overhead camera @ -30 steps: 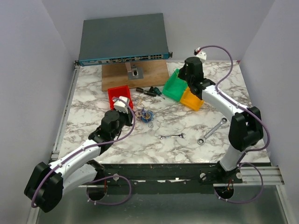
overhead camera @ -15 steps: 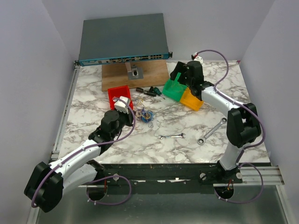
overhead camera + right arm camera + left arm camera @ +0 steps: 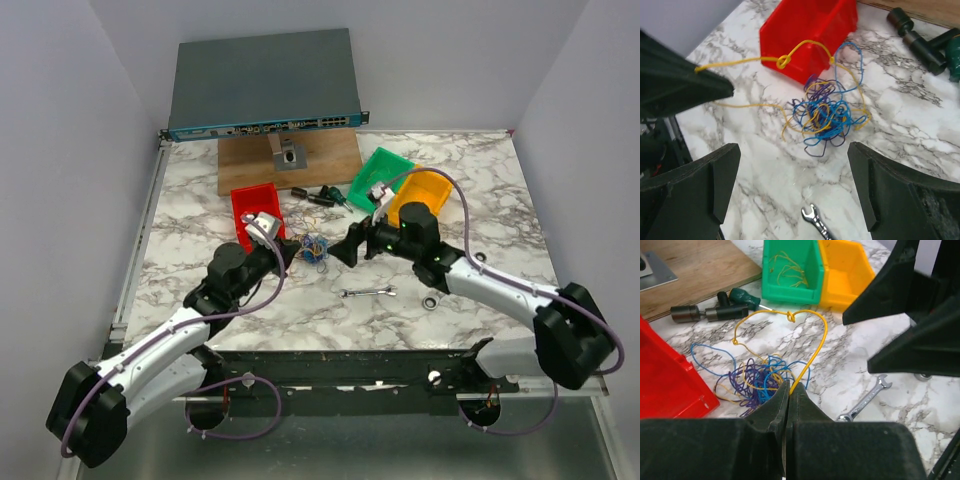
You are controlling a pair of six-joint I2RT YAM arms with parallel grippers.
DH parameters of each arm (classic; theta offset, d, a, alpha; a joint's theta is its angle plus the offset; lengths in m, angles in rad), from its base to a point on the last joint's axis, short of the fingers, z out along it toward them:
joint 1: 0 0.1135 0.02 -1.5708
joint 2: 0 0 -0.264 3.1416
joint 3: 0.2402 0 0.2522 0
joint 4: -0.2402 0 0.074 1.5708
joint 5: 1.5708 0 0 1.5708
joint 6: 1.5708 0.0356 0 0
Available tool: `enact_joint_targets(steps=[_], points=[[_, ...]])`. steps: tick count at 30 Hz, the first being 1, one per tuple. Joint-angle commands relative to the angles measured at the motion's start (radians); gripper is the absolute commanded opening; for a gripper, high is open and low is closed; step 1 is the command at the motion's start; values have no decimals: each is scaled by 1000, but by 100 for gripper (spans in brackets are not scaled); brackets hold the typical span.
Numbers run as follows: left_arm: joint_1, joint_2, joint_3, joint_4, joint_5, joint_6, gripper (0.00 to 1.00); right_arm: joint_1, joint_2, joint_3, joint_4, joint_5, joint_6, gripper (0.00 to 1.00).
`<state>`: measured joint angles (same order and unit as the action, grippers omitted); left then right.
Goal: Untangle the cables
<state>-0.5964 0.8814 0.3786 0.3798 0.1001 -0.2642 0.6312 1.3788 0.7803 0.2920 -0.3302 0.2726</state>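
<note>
The cables (image 3: 315,250) are a small knot of blue, purple and yellow wires lying on the marble table (image 3: 200,190) just right of the red bin. My left gripper (image 3: 290,256) is shut on a yellow cable (image 3: 817,347). That cable rises from the pinched tips (image 3: 789,388) in a loop with a small knot (image 3: 790,316). The rest of the tangle (image 3: 757,382) sits just beyond the tips. My right gripper (image 3: 795,172) hangs wide open over the table, a little short of the tangle (image 3: 825,112), with nothing between its fingers (image 3: 722,180).
A red bin (image 3: 258,208) stands left of the tangle, with green (image 3: 380,175) and yellow (image 3: 420,190) bins at the back right. Yellow strands (image 3: 790,270) lie in the green bin. Dark sockets (image 3: 320,195), a wrench (image 3: 368,292), a wooden board (image 3: 288,160) and a network switch (image 3: 262,85) are around.
My right arm has swung from the bins at the back right down to the middle of the table, beside the tangle, and its jaws have opened. The left gripper stays shut on the yellow cable.
</note>
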Motion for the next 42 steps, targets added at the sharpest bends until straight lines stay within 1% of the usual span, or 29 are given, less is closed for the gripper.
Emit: enact_joint_targets(steps=[1,4,7,10,13,16,18,24,29,31,33,38,41,42], points=[[-11,-63,103,-77,79,-41,0,25,-158,-132,167,-44,-69,99],[-18,-59,216,-210,96,-72,0,40,-237,-168,168,-16,-80,100],[-46,-45,307,-288,112,-92,0,57,-271,-162,137,12,-101,100],[-98,-9,432,-377,109,-64,0,62,-295,-151,126,18,-109,100],[-149,39,561,-522,111,-14,0,62,-332,-150,148,8,-102,100],[-172,79,673,-624,125,10,0,62,-378,-159,188,8,-86,100],[-178,95,716,-657,142,14,0,61,-387,-152,188,0,-88,100],[-186,115,762,-670,164,2,0,62,-329,-109,220,-171,-45,100],[-193,146,790,-668,161,-32,0,67,-306,-128,292,-211,28,100],[-199,164,804,-681,129,-49,0,82,-309,-143,299,-179,38,100],[-204,183,813,-687,104,-66,0,106,-306,-148,287,-105,38,100],[-212,223,815,-665,85,-107,0,171,-251,-140,282,23,28,100],[-219,242,823,-656,76,-126,0,208,-217,-139,294,121,19,100],[-220,248,827,-655,70,-135,0,219,-207,-141,301,174,25,100]])
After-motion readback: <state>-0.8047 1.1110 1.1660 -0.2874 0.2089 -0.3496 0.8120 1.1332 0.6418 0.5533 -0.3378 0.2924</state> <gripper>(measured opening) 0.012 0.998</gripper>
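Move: My shut left fingers already hold a yellow cable that loops up out of the tangle. Its knot sits about 4 cm ahead of them, 1 cm to the right and slightly higher; from my open right hand it is some 5 cm ahead and 10 cm left. The blue-purple pile is about 10 cm ahead, 3 cm right and 15 cm below my left hand, the red bin 18 cm ahead and 12 cm left. The small wrench is 7 cm right of my right hand, 1 cm back, on the table. Keeping my grip on the yellow cable, I lift my left hand some 17 cm, drawing it back and right away from the pile, then carry on right while sinking about 3 cm, turned nearly 20 degrees clockwise. My right hand rises and backs off about 8 cm, tips its fingertips upward, then eases left to bring its still wide-open fingers around the yellow strand near the knot. ##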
